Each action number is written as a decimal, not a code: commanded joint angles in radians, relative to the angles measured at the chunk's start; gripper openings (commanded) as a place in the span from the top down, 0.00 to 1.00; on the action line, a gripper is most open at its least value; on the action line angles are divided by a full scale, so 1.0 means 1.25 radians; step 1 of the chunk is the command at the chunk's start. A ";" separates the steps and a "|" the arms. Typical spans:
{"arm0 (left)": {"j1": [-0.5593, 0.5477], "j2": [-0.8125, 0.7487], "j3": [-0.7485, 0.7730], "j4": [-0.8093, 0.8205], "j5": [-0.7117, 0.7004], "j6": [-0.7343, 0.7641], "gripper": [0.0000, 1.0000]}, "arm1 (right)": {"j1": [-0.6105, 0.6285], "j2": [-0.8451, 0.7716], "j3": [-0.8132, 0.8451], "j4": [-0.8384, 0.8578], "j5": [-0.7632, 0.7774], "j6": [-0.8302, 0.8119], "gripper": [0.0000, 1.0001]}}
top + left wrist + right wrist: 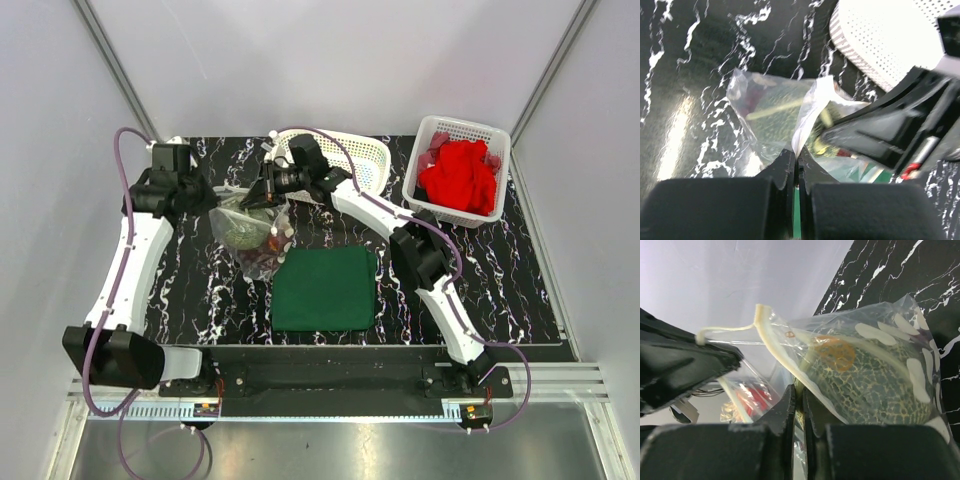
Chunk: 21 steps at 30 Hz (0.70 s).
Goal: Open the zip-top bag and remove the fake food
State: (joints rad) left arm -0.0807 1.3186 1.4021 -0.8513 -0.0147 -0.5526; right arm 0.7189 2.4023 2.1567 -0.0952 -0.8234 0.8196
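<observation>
The clear zip-top bag (252,238) hangs between both grippers over the marble table, left of the green cloth. My left gripper (214,200) is shut on one side of the bag's top rim (805,120); its jaws (796,162) pinch the plastic. From the other side my right gripper (260,196) is shut on the stem of the green fake food, inside the bag's open mouth. Inside the bag the fake food shows: a mottled green ball (875,385) and dark red berry clusters (262,262). The top of the bag is pulled slightly apart.
A flat dark green cloth (325,288) lies right of the bag. A white lattice basket (350,158) stands behind my right wrist. Another white basket (500,135) at the back right holds a bright red cloth (458,178).
</observation>
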 commanded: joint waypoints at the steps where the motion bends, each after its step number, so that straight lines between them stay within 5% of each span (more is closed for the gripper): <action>1: 0.020 -0.055 -0.039 0.062 -0.039 0.022 1.00 | -0.003 -0.058 0.044 0.041 0.008 0.011 1.00; 8: 0.023 -0.076 -0.085 0.069 -0.025 0.032 1.00 | -0.002 -0.104 0.034 0.016 0.035 -0.035 1.00; 14: 0.023 -0.090 -0.130 0.086 0.007 0.014 1.00 | 0.000 -0.071 0.168 0.022 0.038 0.164 1.00; 21: 0.023 -0.121 -0.144 0.102 -0.003 0.004 1.00 | -0.022 -0.095 0.253 -0.141 0.108 0.120 1.00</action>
State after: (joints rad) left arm -0.0578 1.2232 1.2369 -0.7815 -0.0132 -0.5320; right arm 0.7174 2.3646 2.3840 -0.1623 -0.7486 0.9829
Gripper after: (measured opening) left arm 0.020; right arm 0.100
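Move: The right fingers already pinch the melon's stem; the melon's middle lies about 5 cm back, 2 cm left and 8 cm below them, inside the bag. The white basket stands some 10 cm ahead and 18 cm to the right, 14 cm down, and the red food is about 9 cm back, 5 cm right and 13 cm down. From the left hand, which holds the bag's edge, the melon lies about 3 cm back, 8 cm right and 10 cm down. The right hand, still pinching the stem, lifts about 11 cm while the left draws the bag edge slightly down-back. ##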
